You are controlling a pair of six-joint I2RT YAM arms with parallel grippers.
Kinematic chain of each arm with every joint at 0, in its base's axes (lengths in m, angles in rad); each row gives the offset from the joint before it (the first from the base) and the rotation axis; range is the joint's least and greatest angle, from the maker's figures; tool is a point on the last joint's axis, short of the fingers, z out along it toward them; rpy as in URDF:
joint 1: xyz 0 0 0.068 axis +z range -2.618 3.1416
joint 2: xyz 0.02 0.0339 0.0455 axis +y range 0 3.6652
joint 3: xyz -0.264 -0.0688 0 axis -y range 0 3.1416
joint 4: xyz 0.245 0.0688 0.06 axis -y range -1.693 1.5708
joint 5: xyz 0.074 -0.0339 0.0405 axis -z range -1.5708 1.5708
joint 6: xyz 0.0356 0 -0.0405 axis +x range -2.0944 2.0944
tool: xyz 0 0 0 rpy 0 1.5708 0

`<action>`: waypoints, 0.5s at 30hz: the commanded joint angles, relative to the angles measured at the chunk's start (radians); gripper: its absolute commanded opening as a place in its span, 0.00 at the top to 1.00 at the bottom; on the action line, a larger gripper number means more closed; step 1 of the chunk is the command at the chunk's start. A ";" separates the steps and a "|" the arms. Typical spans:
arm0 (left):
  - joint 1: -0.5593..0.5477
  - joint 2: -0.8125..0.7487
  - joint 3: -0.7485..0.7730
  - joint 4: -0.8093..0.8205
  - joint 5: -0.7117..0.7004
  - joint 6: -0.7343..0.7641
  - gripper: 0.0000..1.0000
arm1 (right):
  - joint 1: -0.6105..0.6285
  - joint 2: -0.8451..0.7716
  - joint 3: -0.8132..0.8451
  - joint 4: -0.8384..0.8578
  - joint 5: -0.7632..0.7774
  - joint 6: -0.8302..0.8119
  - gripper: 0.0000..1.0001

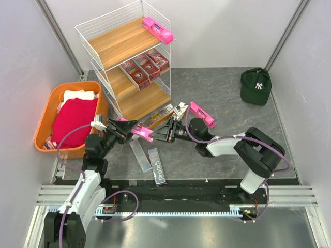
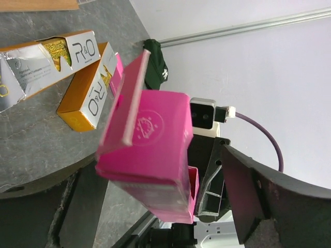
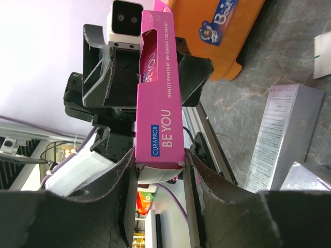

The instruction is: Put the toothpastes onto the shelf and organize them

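Note:
A hot pink toothpaste box (image 1: 140,132) hangs above the table between my two grippers. My right gripper (image 1: 161,132) is shut on its near end; in the right wrist view the fingers (image 3: 201,191) press both sides of the pink box (image 3: 158,119). My left gripper (image 1: 126,129) stands open around the far end, its jaws wide of the pink box (image 2: 150,150). The shelf (image 1: 116,44) holds a pink box (image 1: 158,30) on its top board and three dark red boxes (image 1: 145,67) on the middle one.
Gold-white-black boxes (image 1: 158,116), another pink box (image 1: 202,113) and two silver boxes (image 1: 139,155) lie on the table around the grippers. An orange basket (image 1: 44,121) with folded cloths stands at the left. A dark green cap (image 1: 256,85) lies at the back right.

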 commanded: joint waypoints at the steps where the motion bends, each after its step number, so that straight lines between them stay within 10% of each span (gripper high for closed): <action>1: 0.004 -0.013 0.109 -0.140 0.016 0.118 0.07 | -0.041 -0.090 0.002 0.025 -0.006 -0.028 0.73; 15: 0.004 -0.033 0.405 -0.669 -0.162 0.532 0.07 | -0.207 -0.425 -0.060 -0.412 -0.033 -0.290 0.77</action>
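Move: The pink toothpaste is already in the right hand's grip by its near end, its middle about 8 cm to that hand's left and 2 cm ahead, right between the left hand's open fingers. The free top board of the shelf lies some 31 cm ahead of the right hand, 8 cm left and 18 cm up; the first pink box there is 34 cm ahead, 2 cm left. An orange-silver box lies straight ahead about 17 cm, 15 cm below. The pink toothpaste, still pinched by the right fingers, is drawn out from between the left fingers: the right hand goes some 7 cm right, with a smaller forward and upward share, swinging roughly 10 degrees clockwise. The left hand, already open and staying so, backs off upward about 4 cm, rolling its left side up some 20 degrees. ##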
